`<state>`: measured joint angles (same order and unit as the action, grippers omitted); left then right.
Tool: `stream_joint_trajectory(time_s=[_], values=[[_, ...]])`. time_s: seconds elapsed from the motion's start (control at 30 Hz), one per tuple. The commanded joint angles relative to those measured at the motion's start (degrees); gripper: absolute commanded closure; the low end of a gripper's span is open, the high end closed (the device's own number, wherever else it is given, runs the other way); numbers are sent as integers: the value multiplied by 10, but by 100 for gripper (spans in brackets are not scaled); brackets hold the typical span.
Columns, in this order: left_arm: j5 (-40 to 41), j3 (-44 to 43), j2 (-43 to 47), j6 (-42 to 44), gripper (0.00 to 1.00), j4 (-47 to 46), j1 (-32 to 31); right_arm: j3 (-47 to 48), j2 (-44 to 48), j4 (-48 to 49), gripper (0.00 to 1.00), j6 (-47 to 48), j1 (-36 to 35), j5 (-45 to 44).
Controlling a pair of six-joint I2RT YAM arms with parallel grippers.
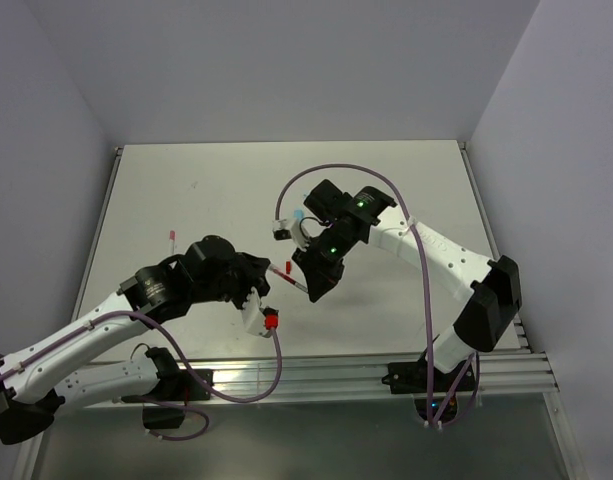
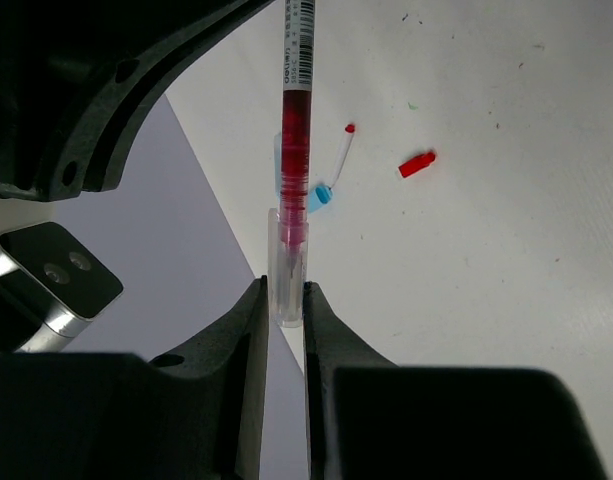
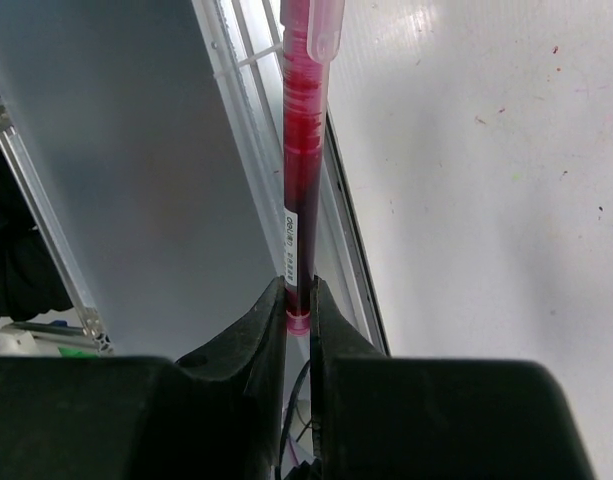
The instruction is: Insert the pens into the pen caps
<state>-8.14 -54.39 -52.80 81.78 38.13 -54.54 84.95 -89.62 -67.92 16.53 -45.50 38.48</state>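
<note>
A red-inked pen [image 2: 295, 120] hangs in the air between my two grippers. My left gripper [image 2: 286, 292] is shut on a clear pen cap [image 2: 287, 270], and the pen's tip sits inside that cap. My right gripper [image 3: 299, 292] is shut on the pen's [image 3: 298, 170] rear end, with the clear cap [image 3: 326, 25] at the far end. From above, the left gripper [image 1: 258, 291] and right gripper [image 1: 313, 287] face each other over the table's near middle, with the pen [image 1: 286, 275] bridging them.
On the table lie a light blue cap [image 2: 322, 196], a thin pen with a red end [image 2: 342, 152] beside it, and a red cap [image 2: 417, 164]. Another pen [image 1: 173, 236] lies at the left, and the red cap [image 1: 272, 321] sits near the table's middle.
</note>
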Motion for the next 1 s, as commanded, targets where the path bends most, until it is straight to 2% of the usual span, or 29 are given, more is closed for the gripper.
stream_joint_trajectory(time_s=[0.0,0.07,0.1,0.2,0.3,0.47,0.5,0.6,0.8,0.9,0.97], values=[[-35,-19,-6,21,97,-26,-21,38,-6,93,100,10,-5,50],[-26,-15,-4,22,94,-31,-22,36,-4,100,100,11,-5,49],[-17,-13,-3,22,84,-35,-22,31,1,107,100,13,-4,49],[-5,-8,2,5,65,-55,-22,16,15,127,100,8,-4,33],[11,-13,1,-12,56,-70,-21,5,25,140,100,1,0,33],[34,-7,14,-6,50,-104,-15,-7,38,172,100,-15,15,34],[36,-6,16,-8,43,-111,-15,-9,44,179,100,-25,19,34],[48,-8,29,-31,41,-119,-15,-17,56,215,100,-47,43,30],[16,-19,69,-73,39,-40,-13,-28,112,300,100,-99,104,50],[-4,-20,96,-142,39,-43,-12,-17,132,310,100,-99,124,61],[-9,-31,93,-232,40,-50,-4,-12,141,314,100,-96,130,63]])
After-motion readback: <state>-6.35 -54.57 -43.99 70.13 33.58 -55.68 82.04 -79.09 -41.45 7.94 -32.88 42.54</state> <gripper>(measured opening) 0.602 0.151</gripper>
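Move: The pen cap is already over the pen's nib. The left fingers pinch its closed end, its middle only about 1 cm away, while the right fingers hold the pen's tail, with the cap about 4 cm ahead, 8 cm left and 3 cm above. On the table the loose red cap lies some 12 cm ahead of the left hand, 4 cm to its right and 23 cm below; the white pen lies 8 cm beyond that cap and 5 cm to its right. Forward and up, about 9 cm each, the right hand carries the capped pen off from the left hand, first swinging some 3 cm left, then back right, and turning about 30 degrees, partly clockwise, with its grip kept on the tail. The left fingers open from the cap and that hand rises about 5 cm, rolling so its right side lifts. ##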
